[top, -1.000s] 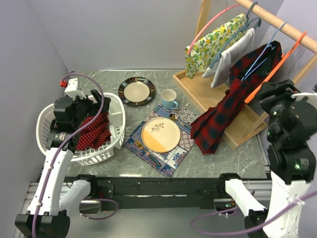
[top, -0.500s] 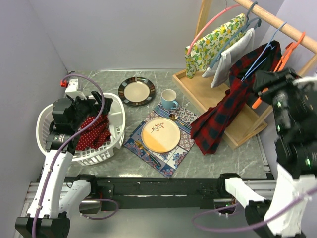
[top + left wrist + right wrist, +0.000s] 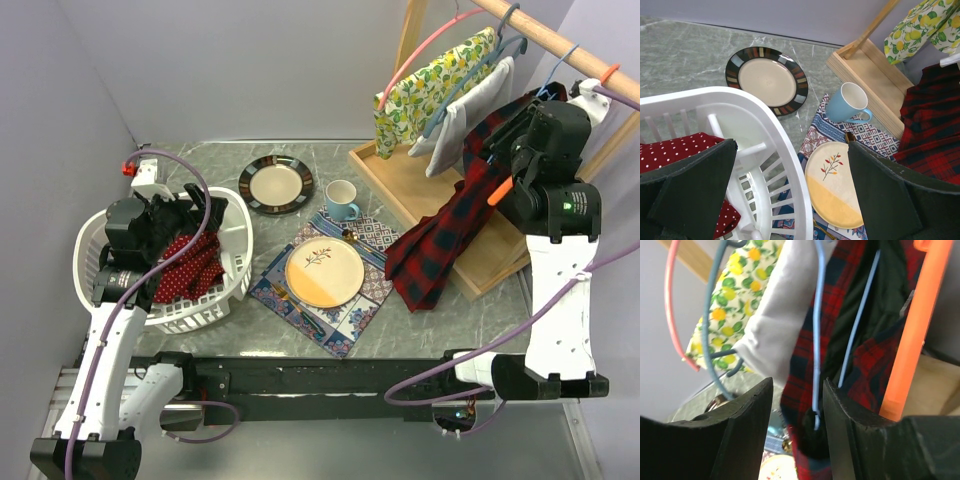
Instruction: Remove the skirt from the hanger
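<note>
The skirt (image 3: 440,235) is red and black plaid. It hangs from a light blue hanger (image 3: 522,122) on the wooden rail (image 3: 560,45), and its hem trails down onto the table. My right gripper (image 3: 508,135) is raised against the skirt's top. In the right wrist view its jaws (image 3: 797,385) stand apart, with the blue hanger wire (image 3: 817,340) and plaid cloth (image 3: 865,365) just beyond the gap; nothing is pinched. My left gripper (image 3: 792,145) is open over the white basket (image 3: 775,130), holding nothing.
An orange hanger (image 3: 912,340) hangs right beside the skirt. A white garment (image 3: 470,110) and a lemon-print one (image 3: 430,85) hang further left on the rail. The rack's wooden base (image 3: 420,185), a blue mug (image 3: 342,198), two plates (image 3: 325,270) (image 3: 275,183) and a red dotted cloth (image 3: 190,265) are below.
My right arm moved left to the skirt's top, its jaws narrowing. The orange hanger got pushed aside. The left arm stayed put.
</note>
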You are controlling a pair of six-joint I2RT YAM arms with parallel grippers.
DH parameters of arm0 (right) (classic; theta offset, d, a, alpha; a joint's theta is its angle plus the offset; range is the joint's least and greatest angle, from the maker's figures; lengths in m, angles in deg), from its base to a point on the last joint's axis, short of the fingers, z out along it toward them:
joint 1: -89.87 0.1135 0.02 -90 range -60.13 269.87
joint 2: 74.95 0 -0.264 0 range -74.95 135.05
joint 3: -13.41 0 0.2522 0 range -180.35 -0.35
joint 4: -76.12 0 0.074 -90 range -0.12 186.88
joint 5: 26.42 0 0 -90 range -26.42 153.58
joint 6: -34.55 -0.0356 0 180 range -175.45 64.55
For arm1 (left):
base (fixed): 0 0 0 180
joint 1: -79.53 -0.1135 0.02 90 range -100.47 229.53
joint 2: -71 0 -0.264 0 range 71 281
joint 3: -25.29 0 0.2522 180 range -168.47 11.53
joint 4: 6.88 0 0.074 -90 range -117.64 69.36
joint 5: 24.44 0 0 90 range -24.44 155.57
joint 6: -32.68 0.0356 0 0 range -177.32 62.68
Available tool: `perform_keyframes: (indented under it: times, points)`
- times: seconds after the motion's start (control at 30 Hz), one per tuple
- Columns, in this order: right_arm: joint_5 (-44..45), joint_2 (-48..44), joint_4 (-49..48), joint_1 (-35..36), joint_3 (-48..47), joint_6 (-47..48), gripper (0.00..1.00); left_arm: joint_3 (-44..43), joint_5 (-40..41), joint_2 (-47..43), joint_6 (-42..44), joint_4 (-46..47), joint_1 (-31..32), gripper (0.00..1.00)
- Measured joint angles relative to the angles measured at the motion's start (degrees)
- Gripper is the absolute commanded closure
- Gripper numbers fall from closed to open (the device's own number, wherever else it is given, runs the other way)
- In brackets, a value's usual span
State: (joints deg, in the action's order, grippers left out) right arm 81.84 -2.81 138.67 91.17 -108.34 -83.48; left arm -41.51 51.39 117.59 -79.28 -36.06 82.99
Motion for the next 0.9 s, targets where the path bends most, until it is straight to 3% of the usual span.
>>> perform_keyframes:
  times: [0.3, 0.53, 0.6, 0.9]
  points:
    - [3.15, 0.17, -4.17, -0.02, 4.22, 0.09, 0.51, 0.0, 0.02, 0.0, 0.0, 0.02, 0.0, 0.01]
    - [3.58, 3.96, -6.43, -0.02, 4.24, 1.14, 0.85, 0.0, 0.0, 0.0, 0.0, 0.02, 0.0, 0.01]
    - [3.63, 3.96, -7.45, -0.02, 4.76, 1.36, 1.0, 0.0, 0.02, 0.0, 0.0, 0.02, 0.0, 0.01]
    - [3.69, 0.37, -13.0, -0.04, 10.23, 2.49, 1.0, 0.0, 0.02, 0.0, 0.0, 0.02, 0.0, 0.01]
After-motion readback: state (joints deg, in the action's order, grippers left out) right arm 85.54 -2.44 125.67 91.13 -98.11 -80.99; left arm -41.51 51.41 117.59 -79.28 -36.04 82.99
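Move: The right gripper, half open, has the near limb of the light-blue hanger about 4 cm ahead, 1 cm to its right and 2 cm below. The skirt hangs on that hanger, its middle some 15 cm below the hand, 2 cm ahead and level sideways; the orange hanger is roughly 4 cm ahead and 7 cm right, at hand height. The white cloth hangs about 10 cm ahead, 4 cm left and 3 cm lower. From the left hand the blue limb lies some 55 cm right, 8 cm ahead and 12 cm above. The right fingertips pinch the near limb of the light-blue hanger, shutting from half open to nearly closed around its thin bar. To get there the hand first edges about 1 cm right, then pushes forward and down, roughly 4 cm out and 2.5 cm lower, the fingers closing over the last of that reach; it then eases back barely half a centimetre with its hold kept. ##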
